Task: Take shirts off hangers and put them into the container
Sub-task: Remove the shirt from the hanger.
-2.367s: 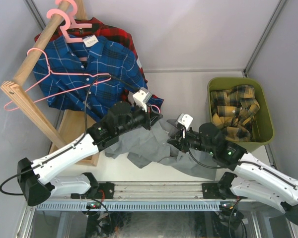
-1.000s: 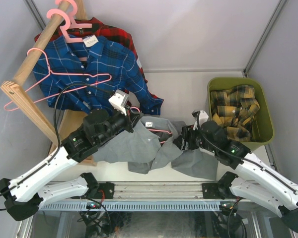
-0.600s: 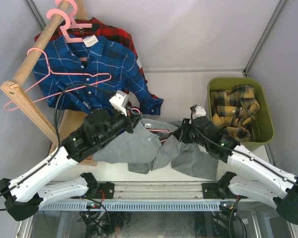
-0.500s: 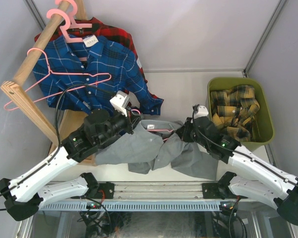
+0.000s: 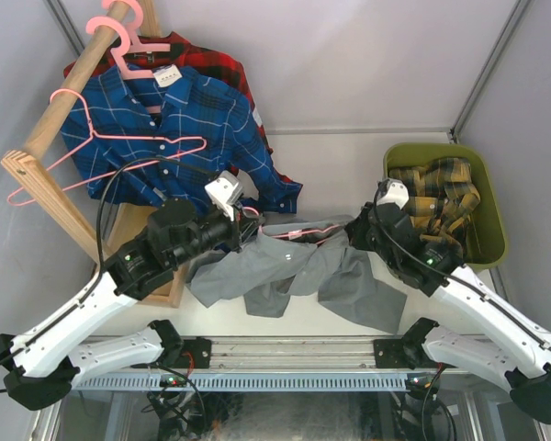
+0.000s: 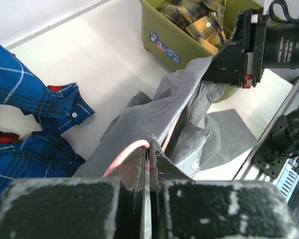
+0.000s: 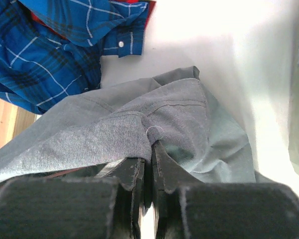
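The grey shirt (image 5: 275, 266) hangs stretched between both grippers above the table. My left gripper (image 5: 248, 230) is shut on its pink hanger (image 5: 294, 234); the left wrist view shows the pink wire (image 6: 127, 152) pinched between the jaws with grey cloth (image 6: 154, 109) draped over it. At the shirt's right end my right gripper (image 5: 358, 230) is shut on a fold of the grey cloth (image 7: 139, 119). The olive-green container (image 5: 491, 202) stands at the right with the yellow-black plaid shirt (image 5: 436, 207) inside. The blue plaid shirt (image 5: 184, 129) and the red-black one (image 5: 211, 55) hang on the rail.
A thick wooden rail (image 5: 73, 83) slants along the left on a wooden base board (image 5: 133, 248). An empty pink hanger (image 5: 110, 156) hangs on it in front of the blue shirt. The blue shirt's cuff (image 7: 124, 42) lies on the table by the grey one.
My right gripper has shut on the grey shirt and drawn it right and back toward the container. The shirt now stretches taut; the left gripper still holds the hanger.
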Robot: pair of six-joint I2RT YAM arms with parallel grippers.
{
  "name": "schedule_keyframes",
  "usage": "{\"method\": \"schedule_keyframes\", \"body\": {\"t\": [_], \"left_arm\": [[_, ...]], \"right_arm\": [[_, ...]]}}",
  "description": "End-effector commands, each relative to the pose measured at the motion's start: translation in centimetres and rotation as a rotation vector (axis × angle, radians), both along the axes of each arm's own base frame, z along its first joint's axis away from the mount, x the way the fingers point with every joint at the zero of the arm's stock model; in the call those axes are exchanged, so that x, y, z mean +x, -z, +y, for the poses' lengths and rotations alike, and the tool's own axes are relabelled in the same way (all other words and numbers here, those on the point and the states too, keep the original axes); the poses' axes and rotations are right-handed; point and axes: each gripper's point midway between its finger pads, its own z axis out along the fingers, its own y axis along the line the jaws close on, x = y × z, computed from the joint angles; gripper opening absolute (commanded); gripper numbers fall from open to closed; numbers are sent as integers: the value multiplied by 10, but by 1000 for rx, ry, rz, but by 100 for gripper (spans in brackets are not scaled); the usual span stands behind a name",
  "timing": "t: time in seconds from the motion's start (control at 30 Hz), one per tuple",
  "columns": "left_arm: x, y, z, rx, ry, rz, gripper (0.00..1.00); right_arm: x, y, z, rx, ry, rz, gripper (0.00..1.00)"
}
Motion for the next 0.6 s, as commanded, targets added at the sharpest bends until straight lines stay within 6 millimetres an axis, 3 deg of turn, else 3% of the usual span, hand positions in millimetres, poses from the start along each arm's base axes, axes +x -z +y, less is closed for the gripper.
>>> {"method": "schedule_keyframes", "body": {"t": [0.0,0.1,0.4,0.57], "left_arm": [[-18,-17,4,24,94,-47,0],[-24,-23,4,13,123,-66,0],[-37,-25,6,46,193,-88,0],[-40,-32,8,21,202,-110,0]], "right_arm": [[9,-24,-21,5,85,-66,2],[11,-24,-22,6,66,-62,3],[18,-12,-33,29,75,23,26],[19,-6,-26,28,33,54,28]]}}
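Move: The grey shirt hangs bunched between the hands, its middle about 11 cm to the right of the left hand, level with it fore and aft and some 20 cm below. From the right hand, the shirt's middle is about 11 cm left, 5 cm back and 10 cm down; the pink hanger's visible bar is roughly 9 cm left, 2 cm back and 3 cm up, and the container about 24 cm right, 9 cm ahead and 12 cm down. The right hand, shut on the edge of the grey shirt at the start, eases about 2 cm to its right, away from the left hand, and sinks about 1 cm, tipping its fingers slightly down as they open to roughly a quarter, loosening their pinch with the cloth still between them. The left hand keeps its closed grip on the pink hanger by the hook, draws back about 2 cm towards its base and turns a few degrees clockwise. ##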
